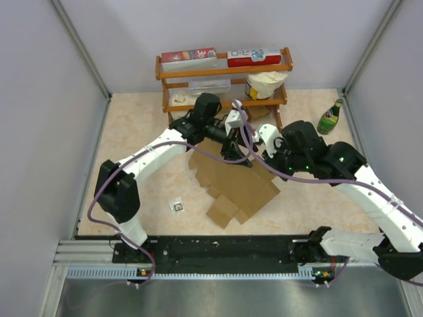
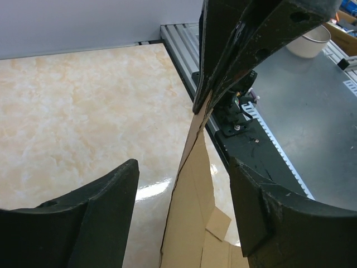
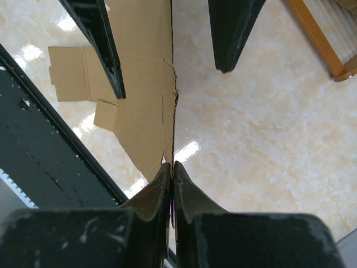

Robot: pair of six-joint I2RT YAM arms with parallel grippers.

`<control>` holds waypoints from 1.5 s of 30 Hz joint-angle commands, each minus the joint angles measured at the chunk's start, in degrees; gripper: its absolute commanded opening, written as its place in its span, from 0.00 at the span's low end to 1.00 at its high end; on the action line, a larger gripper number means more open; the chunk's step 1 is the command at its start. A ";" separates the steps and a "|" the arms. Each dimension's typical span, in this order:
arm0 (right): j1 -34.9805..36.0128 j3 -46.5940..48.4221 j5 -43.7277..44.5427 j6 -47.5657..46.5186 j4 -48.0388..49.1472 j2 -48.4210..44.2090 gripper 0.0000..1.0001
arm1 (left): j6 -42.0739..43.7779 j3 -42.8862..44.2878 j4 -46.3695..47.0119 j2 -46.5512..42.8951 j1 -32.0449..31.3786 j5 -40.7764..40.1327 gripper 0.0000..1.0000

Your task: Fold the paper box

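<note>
The paper box (image 1: pixel 232 188) is a flat brown die-cut sheet held up off the table by its far edge, hanging at a slant. My right gripper (image 3: pixel 172 166) is shut on that raised edge, the cardboard (image 3: pixel 142 95) pinched thin between its fingers. My left gripper (image 2: pixel 184 167) is open and straddles the hanging sheet, with a gap on either side of its fingers (image 2: pixel 83 215). In the top view the left gripper (image 1: pixel 232 153) and the right gripper (image 1: pixel 256 158) meet at the sheet's far edge, close together. The right gripper's fingers (image 2: pixel 223 67) show above in the left wrist view.
A wooden shelf (image 1: pixel 225 69) with red-and-white cartons and a bag stands at the back, just behind both grippers. A green bottle (image 1: pixel 330 117) stands at the back right. A small square item (image 1: pixel 178 207) lies front left. The black rail (image 1: pixel 218 254) runs along the near edge.
</note>
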 commanded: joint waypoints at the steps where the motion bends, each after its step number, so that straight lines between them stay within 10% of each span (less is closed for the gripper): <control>1: -0.24 -0.16 -0.79 -0.43 3.43 -0.95 0.00 | 0.68 3.49 0.16 1.10 -2.20 0.05 0.68; 18: -0.33 -1.13 0.70 -0.25 4.66 -1.74 0.00 | 0.15 6.40 -1.07 3.30 -4.84 -1.36 0.41; 28: -0.33 -1.13 5.18 1.15 6.24 -2.01 0.01 | -0.29 6.04 -0.99 3.39 -4.93 -1.09 0.00; 35: -0.33 -1.22 13.26 4.49 9.75 -5.60 0.52 | -0.64 5.87 -0.99 3.39 -4.84 -3.81 0.00; 45: -0.42 -5.43 17.76 12.14 18.63 -18.43 0.70 | -16.70 3.68 13.13 2.69 0.42 -10.58 0.00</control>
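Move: The raised edge of the paper box that I want lies about 3 cm to the right of my open left hand and 1 cm back, at about finger height. My right hand still pinches that edge, about 6 cm to the left hand's right and 2 cm back. From my right hand, the spot I want is some 3 cm left and 1 cm ahead. The rack's front rail stands about 8 cm ahead of my left hand, 6 cm to its left and roughly 20 cm below. I slide my left hand about 3 cm right and slightly back along the edge towards my right fingers, then close it fully to pinch the board while my right hand keeps its hold. Only then do I open my right fingers to let go and back away, up about 8 cm and right 4, tilting the fingers outward, as my left hand starts forward some 3 cm with its grip kept. ##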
